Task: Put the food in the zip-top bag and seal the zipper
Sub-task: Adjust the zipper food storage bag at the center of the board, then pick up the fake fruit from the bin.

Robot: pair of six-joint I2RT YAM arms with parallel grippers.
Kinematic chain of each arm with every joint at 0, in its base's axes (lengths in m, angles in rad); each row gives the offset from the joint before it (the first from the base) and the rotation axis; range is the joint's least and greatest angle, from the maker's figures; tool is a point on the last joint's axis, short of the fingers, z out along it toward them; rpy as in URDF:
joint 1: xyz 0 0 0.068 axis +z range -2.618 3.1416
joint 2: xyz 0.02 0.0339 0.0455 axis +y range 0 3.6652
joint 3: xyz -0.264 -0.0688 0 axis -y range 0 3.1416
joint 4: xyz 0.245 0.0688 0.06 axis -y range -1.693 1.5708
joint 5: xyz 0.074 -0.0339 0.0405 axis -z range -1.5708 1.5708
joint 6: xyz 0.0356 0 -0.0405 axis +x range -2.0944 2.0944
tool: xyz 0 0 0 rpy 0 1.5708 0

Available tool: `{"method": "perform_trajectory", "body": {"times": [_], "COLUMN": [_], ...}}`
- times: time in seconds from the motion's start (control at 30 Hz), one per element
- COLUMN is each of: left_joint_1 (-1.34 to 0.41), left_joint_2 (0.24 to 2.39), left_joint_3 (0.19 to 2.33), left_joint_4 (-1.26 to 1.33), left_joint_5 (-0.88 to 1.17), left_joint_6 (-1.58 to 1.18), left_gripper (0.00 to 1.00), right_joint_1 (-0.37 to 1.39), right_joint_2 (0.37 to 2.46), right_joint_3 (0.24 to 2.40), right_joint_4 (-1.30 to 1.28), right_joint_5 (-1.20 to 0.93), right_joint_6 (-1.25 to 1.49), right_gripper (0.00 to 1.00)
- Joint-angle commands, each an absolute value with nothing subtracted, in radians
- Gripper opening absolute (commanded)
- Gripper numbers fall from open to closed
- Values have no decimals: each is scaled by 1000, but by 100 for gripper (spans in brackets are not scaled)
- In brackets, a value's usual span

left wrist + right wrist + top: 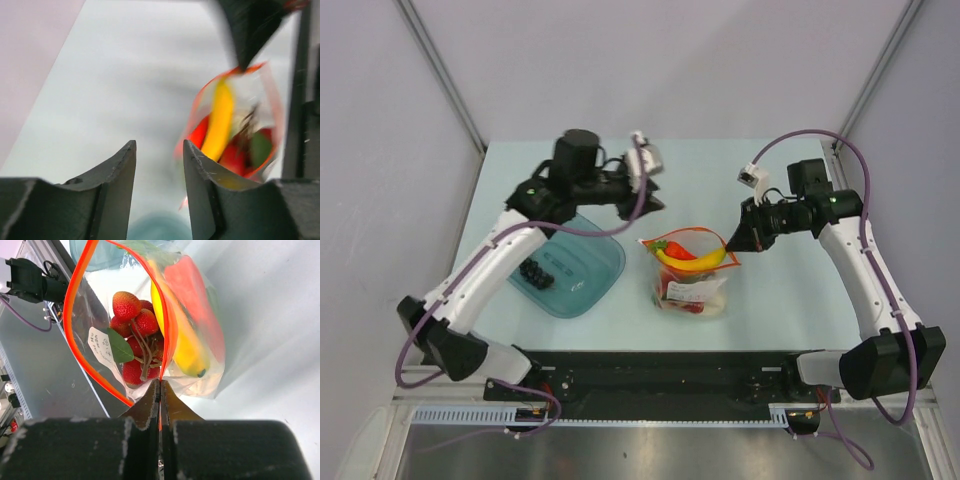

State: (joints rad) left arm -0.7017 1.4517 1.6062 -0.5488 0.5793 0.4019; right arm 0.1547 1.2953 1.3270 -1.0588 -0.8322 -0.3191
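Observation:
The clear zip-top bag lies mid-table with its mouth held open. Inside it are a yellow banana, a red-orange pepper and a red berry cluster. My right gripper is shut on the bag's red-orange zipper, pinching the mouth's right end. My left gripper hovers just left of and beyond the bag's mouth, open. Nothing sits between its fingers, and the bag shows blurred past them. A dark grape bunch lies in the teal bowl.
A translucent teal bowl sits left of the bag, under my left forearm. A black rail runs along the table's near edge. Grey walls close in the table's left, right and back sides.

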Motion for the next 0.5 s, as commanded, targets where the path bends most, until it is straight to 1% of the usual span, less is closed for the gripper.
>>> {"method": "perform_trajectory", "body": {"times": [0.0, 0.03, 0.07, 0.1, 0.13, 0.17, 0.2, 0.3, 0.37, 0.47], "left_joint_1": [-473, -377, -332, -289, -215, -183, -135, -94, -86, -64], "left_joint_2": [1385, 1384, 1384, 1391, 1397, 1405, 1423, 1466, 1497, 1526], "left_joint_3": [1499, 1464, 1450, 1437, 1424, 1414, 1405, 1390, 1367, 1339], "left_joint_4": [-766, -806, -845, -933, -980, -1015, -1069, -1170, -1173, -1186], "left_joint_5": [548, 557, 554, 551, 545, 529, 509, 430, 341, 269], "left_joint_6": [530, 579, 635, 755, 828, 935, 978, 1176, 1279, 1420], "left_gripper": [53, 56, 62, 65, 70, 74, 76, 77, 78, 81], "right_joint_1": [152, 152, 149, 146, 144, 144, 144, 149, 147, 149], "right_joint_2": [1310, 1312, 1312, 1312, 1312, 1313, 1312, 1322, 1330, 1339], "right_joint_3": [1402, 1407, 1407, 1402, 1398, 1391, 1381, 1377, 1388, 1397], "right_joint_4": [-1072, -1077, -1080, -1080, -1080, -1080, -1083, -1091, -1098, -1104], "right_joint_5": [-850, -841, -833, -834, -839, -848, -853, -847, -845, -847], "right_joint_6": [-365, -377, -380, -380, -380, -383, -388, -413, -416, -414], "right_gripper": [0, 0, 0, 0, 0, 0, 0, 0, 0, 0]}}
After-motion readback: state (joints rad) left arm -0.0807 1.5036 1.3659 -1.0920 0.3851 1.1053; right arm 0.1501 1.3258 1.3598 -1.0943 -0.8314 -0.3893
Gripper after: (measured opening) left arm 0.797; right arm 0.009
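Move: The last food, the black grapes in the blue basin, lies about 31 cm to the left hand's left, some 3 cm ahead and roughly 31 cm below it. The basin's middle is about 27 cm left, 3 cm ahead and 33 cm down. The zip-top bag's middle stands about 6 cm to the hand's right, 4 cm back and 25 cm lower. From the right hand, the grapes are about 42 cm left, 4 cm ahead and 21 cm down. Fast to its left and down, the left hand swings away from the bag to above the grapes in the basin, nearly 30 cm across and almost 20 cm lower, easing as it gets there. Its fingers tip from pointing sideways to mostly down, some 40 degrees, and spread from part-open to wide. The right hand stays in place, still pinching the bag's rim. ##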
